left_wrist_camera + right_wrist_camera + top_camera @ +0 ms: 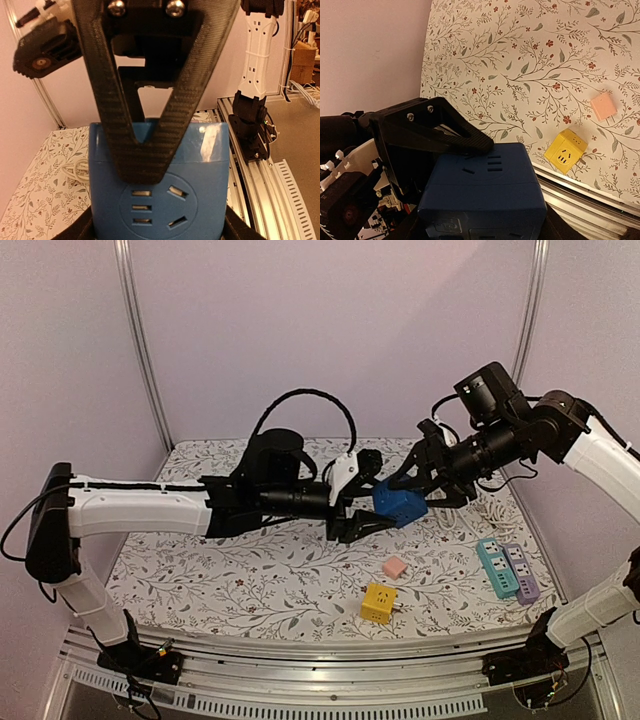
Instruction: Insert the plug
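Observation:
A blue socket cube (398, 508) hangs in the air over the middle of the table, between both arms. My left gripper (378, 502) is shut on it; in the left wrist view one black finger (145, 155) presses on the cube (210, 165) just above its round socket face. My right gripper (412, 498) comes in from the right and is shut on the other end of the cube (485, 195), its jaws dark at the two lower corners. A small pink plug (395, 567) (603, 106) lies loose on the cloth below.
A yellow socket cube (378, 602) (565, 151) sits near the front edge. Teal (495, 565) and purple (520, 572) power strips lie at the right. A white cable (470, 515) trails behind them. Metal rails line the near edge.

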Available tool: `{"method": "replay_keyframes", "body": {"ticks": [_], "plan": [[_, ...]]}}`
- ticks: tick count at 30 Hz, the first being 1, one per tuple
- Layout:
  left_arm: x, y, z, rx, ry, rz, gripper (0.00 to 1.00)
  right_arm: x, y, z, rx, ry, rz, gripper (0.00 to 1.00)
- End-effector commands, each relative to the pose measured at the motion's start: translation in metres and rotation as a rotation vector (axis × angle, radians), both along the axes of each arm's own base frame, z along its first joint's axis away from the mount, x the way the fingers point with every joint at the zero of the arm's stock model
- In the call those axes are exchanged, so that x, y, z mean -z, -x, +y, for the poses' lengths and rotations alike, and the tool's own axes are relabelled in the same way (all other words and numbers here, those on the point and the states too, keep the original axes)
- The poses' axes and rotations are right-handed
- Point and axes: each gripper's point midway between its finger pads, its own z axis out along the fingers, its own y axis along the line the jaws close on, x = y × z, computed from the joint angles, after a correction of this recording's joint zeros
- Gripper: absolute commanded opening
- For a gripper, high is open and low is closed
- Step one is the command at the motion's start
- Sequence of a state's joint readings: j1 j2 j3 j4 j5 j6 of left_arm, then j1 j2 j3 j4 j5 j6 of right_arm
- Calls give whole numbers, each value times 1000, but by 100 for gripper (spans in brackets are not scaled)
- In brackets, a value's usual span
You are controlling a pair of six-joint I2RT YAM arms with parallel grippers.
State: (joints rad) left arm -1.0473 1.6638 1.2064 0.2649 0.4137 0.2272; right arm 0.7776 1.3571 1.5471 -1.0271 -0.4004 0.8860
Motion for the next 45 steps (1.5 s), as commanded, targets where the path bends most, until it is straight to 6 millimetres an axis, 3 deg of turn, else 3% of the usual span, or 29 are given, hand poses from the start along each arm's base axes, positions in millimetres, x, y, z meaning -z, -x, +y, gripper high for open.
{"method": "replay_keyframes", "body": {"ticks": [1,2,5,6,10,14,20,27,29,34,37,40,45], "plan": [[-18,0,-10,2,47,-20,4,9,0,-1,8,47,31,31],[-16,0,-11,2,40,-14,19,10,0,-1,7,49,30,26],[-17,-1,-10,-20,41,-10,87,9,1,-5,10,63,23,5],[-17,-1,-9,-32,43,-22,98,10,0,-8,19,81,22,1],[-17,1,2,-63,53,-42,99,25,-2,-31,53,214,25,0],[-16,5,15,-79,50,-29,100,49,-7,-66,71,361,55,0],[-8,13,41,-120,61,14,100,71,-27,-120,100,468,52,0],[-2,21,61,-142,69,46,100,111,-66,-170,107,611,31,0],[-1,22,64,-145,62,46,99,117,-75,-171,102,520,36,0],[-2,26,70,-140,46,44,99,129,-91,-187,154,498,74,0],[-1,30,73,-130,33,46,100,118,-114,-185,145,512,31,0],[0,32,76,-122,19,51,100,103,-134,-198,164,577,-17,0],[1,35,78,-117,13,55,100,132,-143,-218,136,669,7,0]]}}
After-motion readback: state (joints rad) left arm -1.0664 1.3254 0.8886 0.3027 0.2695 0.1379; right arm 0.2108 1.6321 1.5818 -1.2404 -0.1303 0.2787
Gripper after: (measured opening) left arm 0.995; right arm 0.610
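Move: Both hands already grip the blue plug in the air, its middle about 2 cm to the left hand's right and 2 cm to the right hand's left. From the right hand the teal power strip lies some 25 cm right, 3 cm ahead and 28 cm down; the purple strip stands about 5 cm farther right, and the white cord coil 16 cm right, 25 cm ahead. From the left hand the teal strip is roughly 29 cm right, 3 cm ahead and 26 cm down. The left fingers spread wide and let go of the blue plug, and that hand backs off about 7 cm to the left and slightly back. The right hand keeps its pinch and carries the plug about 20 cm right and 11 cm down overall, then chiefly forward with a slight rise at the end, nearing the power strips and cords while tilting some 30 degrees to point almost straight down. ##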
